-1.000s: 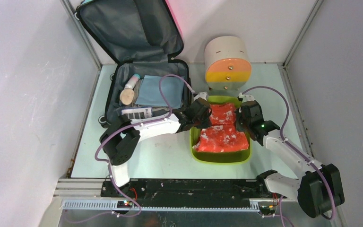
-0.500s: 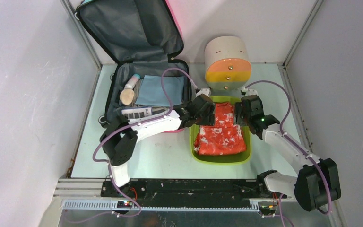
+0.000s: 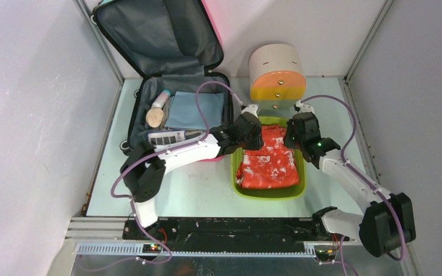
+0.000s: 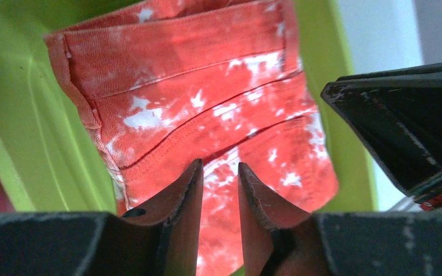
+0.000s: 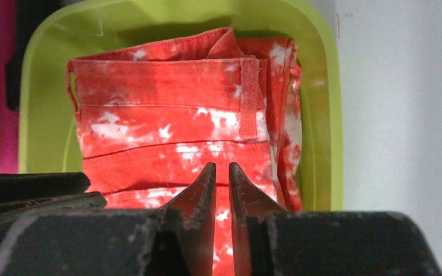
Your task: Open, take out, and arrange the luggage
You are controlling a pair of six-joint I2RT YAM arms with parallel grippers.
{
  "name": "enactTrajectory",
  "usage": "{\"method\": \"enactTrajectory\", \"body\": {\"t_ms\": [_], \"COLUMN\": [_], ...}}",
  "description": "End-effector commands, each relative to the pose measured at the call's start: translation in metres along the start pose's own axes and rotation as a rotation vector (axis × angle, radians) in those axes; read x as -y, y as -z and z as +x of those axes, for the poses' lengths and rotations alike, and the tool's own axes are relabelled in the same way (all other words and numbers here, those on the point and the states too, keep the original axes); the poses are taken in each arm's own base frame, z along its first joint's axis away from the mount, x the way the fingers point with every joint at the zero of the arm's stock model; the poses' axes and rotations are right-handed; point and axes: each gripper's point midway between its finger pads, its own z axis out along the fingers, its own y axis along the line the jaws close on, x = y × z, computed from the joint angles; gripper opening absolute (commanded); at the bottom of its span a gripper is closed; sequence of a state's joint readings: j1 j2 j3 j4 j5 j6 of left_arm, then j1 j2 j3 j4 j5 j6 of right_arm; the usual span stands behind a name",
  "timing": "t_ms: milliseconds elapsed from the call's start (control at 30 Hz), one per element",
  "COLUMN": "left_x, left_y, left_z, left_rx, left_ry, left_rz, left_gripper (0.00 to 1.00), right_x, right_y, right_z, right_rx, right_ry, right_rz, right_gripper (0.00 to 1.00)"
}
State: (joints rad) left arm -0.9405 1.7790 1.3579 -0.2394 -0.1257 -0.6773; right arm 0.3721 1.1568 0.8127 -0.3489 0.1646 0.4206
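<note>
The luggage point(image 3: 167, 34) lies open at the back left, its lid leaning on the wall and showing dark grey lining. A red tie-dye garment point(image 3: 270, 164) lies folded in the lime-green tray point(image 3: 267, 194). My left gripper point(image 3: 252, 127) hovers over the garment's far left corner. Its jaws point(image 4: 220, 165) stand a finger's width apart over the garment point(image 4: 207, 103), holding nothing. My right gripper point(image 3: 292, 133) hangs over the far right corner. Only a narrow slit separates its jaws point(image 5: 221, 165), and nothing is between them above the garment point(image 5: 172, 115).
In the luggage base lie a folded blue cloth point(image 3: 195, 109), a wooden round piece point(image 3: 155, 117), a small tube point(image 3: 162, 99) and a barcode booklet point(image 3: 167, 137). A beige cylinder with an orange-yellow face point(image 3: 276, 75) stands behind the tray. Walls close in on both sides.
Both grippers let go of the garment's far edge, opened wide, then narrowed again. The garment dropped into the tray and lies more compact. Both wrists shifted slightly toward the back.
</note>
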Motion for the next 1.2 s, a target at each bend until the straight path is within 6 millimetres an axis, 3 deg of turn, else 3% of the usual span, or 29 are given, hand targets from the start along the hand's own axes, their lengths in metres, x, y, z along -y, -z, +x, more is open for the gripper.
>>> {"method": "enactTrajectory", "body": {"t_ms": [0, 233, 333, 467, 600, 633, 733, 900, 1000, 1167], "left_x": [-0.007, -0.039, -0.040, -0.031, -0.014, -0.009, -0.015, -0.062, -0.105, -0.166], "left_y": [-0.022, -0.057, -0.056, -0.041, 0.004, 0.024, 0.073, 0.123, 0.152, 0.169], "left_z": [0.002, 0.013, 0.013, 0.006, -0.024, -0.035, -0.068, -0.095, -0.119, -0.136], "left_rx": [0.023, -0.062, -0.065, -0.077, -0.023, 0.003, 0.091, 0.139, 0.200, 0.169], "left_ry": [0.000, 0.126, 0.123, 0.095, 0.020, 0.006, -0.058, -0.082, -0.067, -0.020], "left_rz": [-0.029, -0.074, -0.072, -0.041, 0.004, 0.018, 0.000, -0.092, -0.162, -0.206], "left_gripper": [0.34, 0.31, 0.31, 0.37, 0.45, 0.49, 0.55, 0.60, 0.62, 0.64], "right_x": [-0.005, 0.010, 0.019, 0.021, 0.000, -0.006, -0.032, -0.076, -0.097, -0.135], "right_y": [-0.027, -0.068, -0.078, -0.073, -0.045, -0.034, -0.008, 0.028, 0.038, 0.052], "right_z": [-0.004, 0.016, 0.026, 0.019, -0.007, -0.016, -0.038, -0.074, -0.085, -0.091], "right_rx": [0.017, -0.052, -0.078, -0.055, 0.019, 0.050, 0.116, 0.203, 0.221, 0.243], "right_ry": [-0.034, -0.036, -0.035, -0.065, -0.088, -0.094, -0.099, -0.148, -0.155, -0.099], "right_rz": [-0.019, 0.030, 0.077, 0.095, 0.016, -0.007, -0.081, -0.187, -0.226, -0.288], "right_gripper": [0.15, 0.13, 0.15, 0.21, 0.29, 0.31, 0.41, 0.47, 0.49, 0.47]}}
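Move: The folded red clothes in the green basin lie about 5 cm right, 3 cm back and 9 cm below the left hand, and some 5 cm left, 5 cm back and 9 cm below the right. The blue cloth in the open suitcase is roughly 23 cm left and 13 cm ahead of the left hand, 7 cm lower; a white pack lies 10 cm left of that cloth and 9 cm nearer. Towards the red clothes both empty hands dip together, about 8 cm down and slightly forward, pause low, then rise with their fingers opening wider. The left climbs some 23 cm from its low point, swinging about 20 cm left and a little forward over the suitcase towards the blue cloth, fingers tipping up; the right climbs 19 cm and drifts 9 cm left over the basin, its left side rolling up. ##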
